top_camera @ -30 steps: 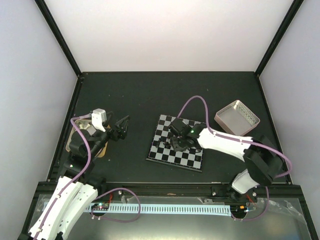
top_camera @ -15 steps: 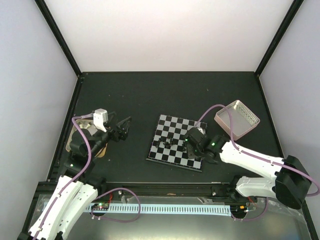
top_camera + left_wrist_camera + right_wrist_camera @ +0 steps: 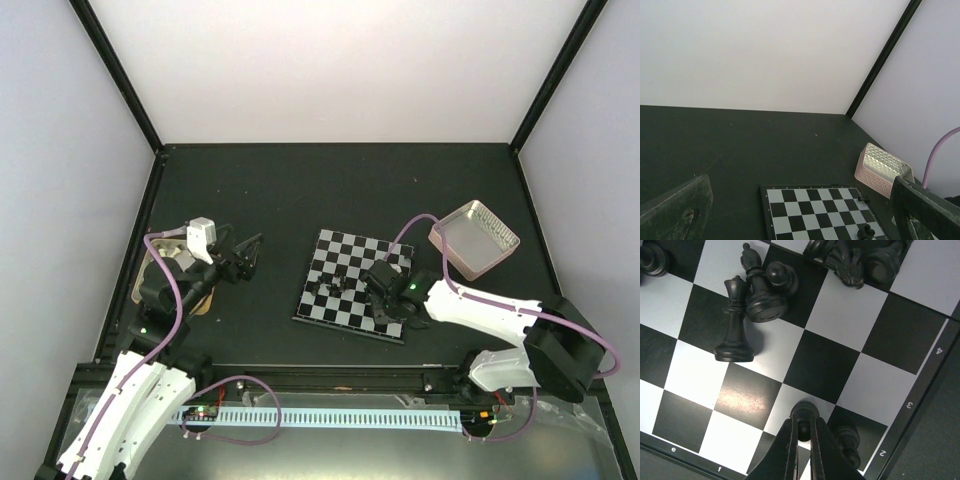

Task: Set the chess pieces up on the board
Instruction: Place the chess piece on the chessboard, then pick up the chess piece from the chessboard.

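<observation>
The board (image 3: pixel 340 270) of black and silver checks lies mid-table; it also shows in the left wrist view (image 3: pixel 805 207) and fills the right wrist view (image 3: pixel 820 365). My right gripper (image 3: pixel 802 430) is shut on a small black chess piece (image 3: pixel 804 412) standing near the board's edge, beside another piece (image 3: pixel 847 440). Several black pieces lie or stand in a cluster (image 3: pixel 752 295) further in. In the top view the right gripper (image 3: pixel 388 300) hangs over the board's near right part. My left gripper (image 3: pixel 248 252) is open and empty, left of the board.
A pink-rimmed metal tray (image 3: pixel 476 238) sits right of the board, also in the left wrist view (image 3: pixel 882 167). A tan tray (image 3: pixel 150 275) lies under the left arm. Black frame posts and white walls bound the table.
The right arm swung from the board's middle to the near right squares. The left arm barely moved.
</observation>
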Tool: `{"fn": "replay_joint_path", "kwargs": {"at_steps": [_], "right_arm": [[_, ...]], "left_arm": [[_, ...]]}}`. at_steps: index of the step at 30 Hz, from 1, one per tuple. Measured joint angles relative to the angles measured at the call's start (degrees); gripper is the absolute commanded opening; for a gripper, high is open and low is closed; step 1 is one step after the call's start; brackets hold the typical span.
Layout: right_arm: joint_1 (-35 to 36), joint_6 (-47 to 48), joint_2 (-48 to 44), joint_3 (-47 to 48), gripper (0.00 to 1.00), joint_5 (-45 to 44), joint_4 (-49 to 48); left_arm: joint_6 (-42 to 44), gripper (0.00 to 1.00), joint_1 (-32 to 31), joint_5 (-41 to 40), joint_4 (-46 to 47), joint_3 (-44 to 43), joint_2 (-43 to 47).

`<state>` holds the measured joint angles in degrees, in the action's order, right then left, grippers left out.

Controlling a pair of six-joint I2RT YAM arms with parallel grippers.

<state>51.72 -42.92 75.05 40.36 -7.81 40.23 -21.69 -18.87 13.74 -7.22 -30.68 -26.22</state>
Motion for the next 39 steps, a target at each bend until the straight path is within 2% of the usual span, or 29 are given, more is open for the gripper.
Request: {"fn": "replay_joint_path", "kwargs": {"at_steps": [18,30,39], "right_arm": [[0.0,0.81,0.44,0.11,0.06,0.94,-1.16],[0.0,0.9,-0.55,0.33,0.33,1.92,2.62],[0.0,-1.2,-4.68,6.25,0.36,-2.6,3.39]], "left_arm": [[0.0,0.99,0.0,-0.02,0.0,0.0,0.0],[-1.05,0.99,0.0,0.2,-0.52,0.0,0.0],[-3.45,0.99,0.0,1.68,-1.88,-0.07,-0.04]]}}
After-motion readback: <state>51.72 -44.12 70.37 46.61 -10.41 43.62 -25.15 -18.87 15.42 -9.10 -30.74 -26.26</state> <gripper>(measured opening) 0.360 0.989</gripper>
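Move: The right hand, fingers shut on a small black pawn, is already at the pawn's square, the white g2, about 1 cm straight below. A second pawn on h2 stands about 2 cm right and 1 cm back; the lying black queen is some 4 cm ahead and 4 left, the bishop beside it 6 ahead and 3 left, the knight 8 ahead and 1 right. From the left hand, g2 lies roughly 26 cm right, 6 back and 26 down. Leftward by barely half a centimetre at board height, the right hand eases over with the pawn still pinched on g2 and pauses. The fingers then part to about a third open, letting go of the pawn, while the hand slips back and right about 1 cm; finally it lifts clear some 5 cm, swinging forward about 3 cm and a little left, fingertips tilting slightly forward. ##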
